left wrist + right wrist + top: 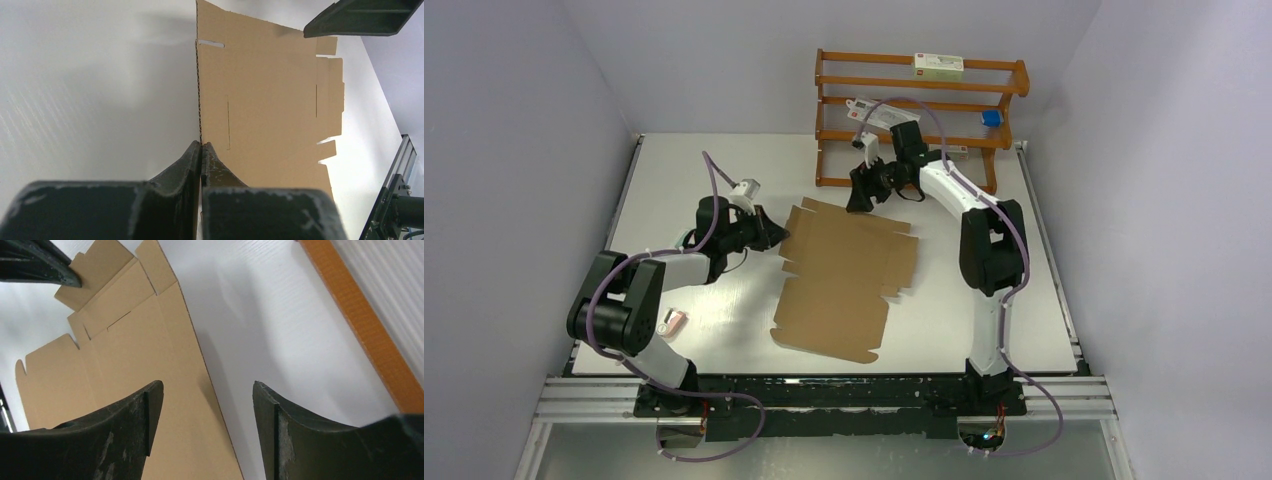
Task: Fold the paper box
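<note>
The paper box (844, 275) is a flat brown die-cut cardboard sheet with flaps and tabs, lying in the middle of the white table. My left gripper (774, 235) is at the sheet's left far corner. In the left wrist view its fingers (201, 145) are pinched on the cardboard's left edge, and the sheet (270, 90) stretches away to the right. My right gripper (859, 200) hovers over the sheet's far edge. In the right wrist view it (207, 390) stands open, the cardboard's edge (145, 355) below the gap, nothing held.
An orange wooden rack (914, 110) stands at the back, with a white carton (938, 66) on top and a blue item (991, 117) at its right end. Its bottom bar (360, 325) runs close to the right gripper. A small pink item (672, 322) lies near the left arm.
</note>
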Controlling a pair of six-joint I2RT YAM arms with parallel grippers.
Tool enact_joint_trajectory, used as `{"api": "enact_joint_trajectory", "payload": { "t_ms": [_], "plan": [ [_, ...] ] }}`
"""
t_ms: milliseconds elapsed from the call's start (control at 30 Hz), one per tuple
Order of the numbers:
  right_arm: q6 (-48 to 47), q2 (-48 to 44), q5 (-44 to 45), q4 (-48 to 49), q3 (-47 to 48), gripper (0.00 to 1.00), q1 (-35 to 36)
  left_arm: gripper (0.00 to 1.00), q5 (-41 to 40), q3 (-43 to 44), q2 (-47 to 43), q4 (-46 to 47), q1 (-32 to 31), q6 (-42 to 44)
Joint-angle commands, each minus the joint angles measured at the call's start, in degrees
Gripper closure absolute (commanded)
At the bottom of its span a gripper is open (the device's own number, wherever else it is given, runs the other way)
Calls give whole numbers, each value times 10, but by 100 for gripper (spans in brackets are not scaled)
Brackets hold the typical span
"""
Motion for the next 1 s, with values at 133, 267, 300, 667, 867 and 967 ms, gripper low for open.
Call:
{"api": "enact_joint_trajectory", "payload": {
  "t_ms": [133, 267, 300, 667, 867, 967],
  "plan": [
    [-59, 38, -58, -77, 34, 35, 0, 94, 28, -6, -13, 42, -4, 20],
    [-59, 43, -51, -81, 33, 38, 0, 95, 38, -7, -12, 51, -4, 16],
    [-62, 44, -52, -82, 32, 40, -1, 95, 38, -9, -13, 53, -4, 16],
    [-80, 35, -34, -112, 41, 81, 4, 94, 21, -3, -3, 32, -4, 20],
    [-80, 0, 37, -78, 2, 93, 31, 93, 10, -1, 14, 29, -5, 13],
    [-82, -14, 84, -59, -17, 96, 48, 90, -8, 8, 28, 5, -4, 6]
  ]
}}
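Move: The box's far edge, where my right fingers will shut, lies about 2 cm back from my right hand, neither left nor right of it, some 3 cm below. From that hand, the right side flap is roughly 11 cm back and 9 cm right, and the shelf's near rail about 5 cm ahead, its middle 9 cm right. My left hand already pinches the box's left edge; the far-edge spot lies about 4 cm ahead and 13 cm right of it, roughly level. I bring my wide-open right hand back and down onto the box's far edge, tipping the fingers a little further down, and shut them so that they pinch the cardboard there. With the edge between them I ease on back and slightly left, about 4 cm back and 3 cm down in all. My left hand stays nearly in place and keeps its pinch on the left edge. ##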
